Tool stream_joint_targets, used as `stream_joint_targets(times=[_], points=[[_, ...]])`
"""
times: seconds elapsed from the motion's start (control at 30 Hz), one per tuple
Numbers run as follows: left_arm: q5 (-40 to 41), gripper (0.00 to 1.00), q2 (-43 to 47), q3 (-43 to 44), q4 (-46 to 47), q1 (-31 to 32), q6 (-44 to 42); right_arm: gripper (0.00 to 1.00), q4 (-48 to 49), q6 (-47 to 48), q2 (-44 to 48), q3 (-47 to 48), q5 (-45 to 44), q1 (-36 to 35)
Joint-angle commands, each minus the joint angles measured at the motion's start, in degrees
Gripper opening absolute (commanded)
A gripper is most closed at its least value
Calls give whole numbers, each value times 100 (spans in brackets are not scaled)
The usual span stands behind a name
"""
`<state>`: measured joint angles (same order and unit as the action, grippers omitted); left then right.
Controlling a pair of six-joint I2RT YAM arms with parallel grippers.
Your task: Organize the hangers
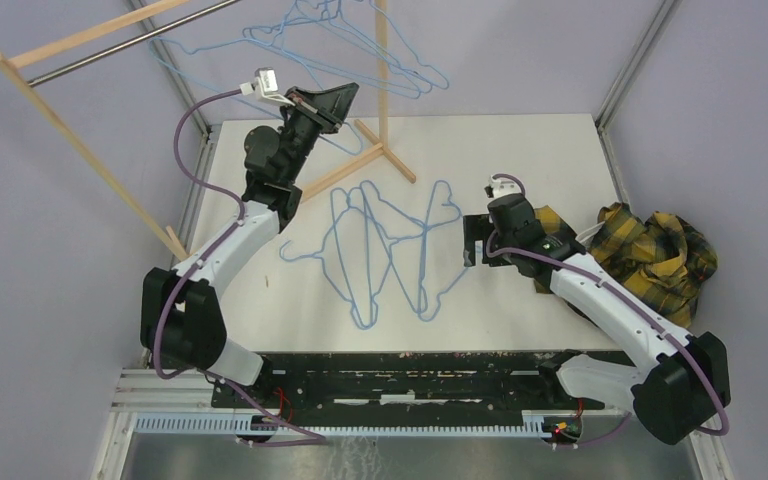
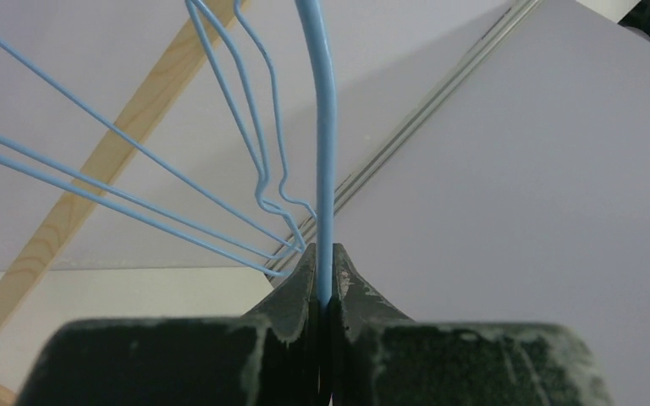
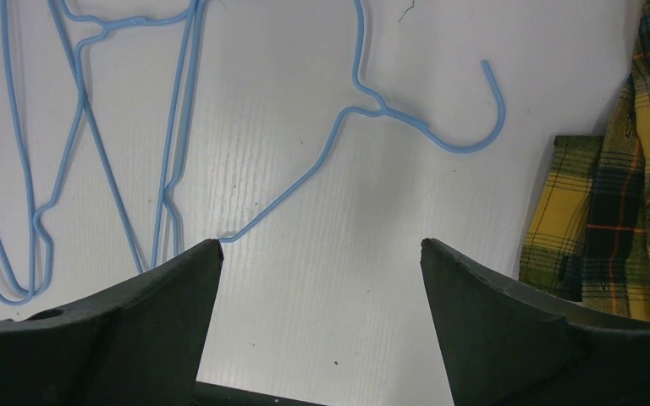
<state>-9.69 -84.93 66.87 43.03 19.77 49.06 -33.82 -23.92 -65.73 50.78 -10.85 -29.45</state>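
Note:
Several light-blue wire hangers lie overlapped flat on the white table; in the right wrist view one of them shows its hook clearly. More hangers hang up by the rack, their hooks cut off by the frame's top edge. My left gripper is raised among them and shut on one hanger's wire, which runs straight up from the left gripper. My right gripper stands open low over the table at the pile's right edge; nothing lies between the jaws of the right gripper.
A wooden rack with a metal rod stands at the back left, one foot reaching onto the table. A yellow plaid shirt lies crumpled at the right, close to my right arm and visible beside its finger.

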Motion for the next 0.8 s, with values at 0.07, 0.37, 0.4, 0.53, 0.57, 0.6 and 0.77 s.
stream_joint_targets(times=[0.07, 0.37, 0.4, 0.53, 0.57, 0.6, 0.77], points=[[-118, 3, -293, 541, 468, -283, 517, 95, 257, 142, -131, 293, -9, 45], [-336, 3, -723, 866, 60, -316, 735, 94, 391, 56, -338, 137, 184, 63], [-425, 3, -784, 921, -35, -316, 751, 94, 405, 49, -336, 122, 180, 75], [-1085, 3, -1183, 1380, -569, -311, 819, 94, 444, 30, -389, 103, 171, 80], [-1197, 3, -1275, 1457, -680, -315, 847, 94, 451, 24, -414, 99, 171, 91], [-1272, 3, -1345, 1515, -763, -318, 858, 94, 459, 20, -427, 94, 183, 97], [-1415, 3, -1586, 1766, -1197, -316, 779, 95, 508, -8, -462, 43, 217, 109]])
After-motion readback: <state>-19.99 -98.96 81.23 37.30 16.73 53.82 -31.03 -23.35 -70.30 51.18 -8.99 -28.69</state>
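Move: The left hand, still gripping a hanger, has the rack's rod about 12 cm ahead, 2 cm left and 18 cm above. The hung hangers are roughly 12 cm ahead, level sideways and 5 cm up, with the rack's right post some 10 cm ahead and 5 cm right. From the right hand, the rod lies about 28 cm forward, 28 cm left and 45 cm up. Left hand, keeping its hanger pinched, pushes forward about 5 cm towards the rod, then veers right and down. ##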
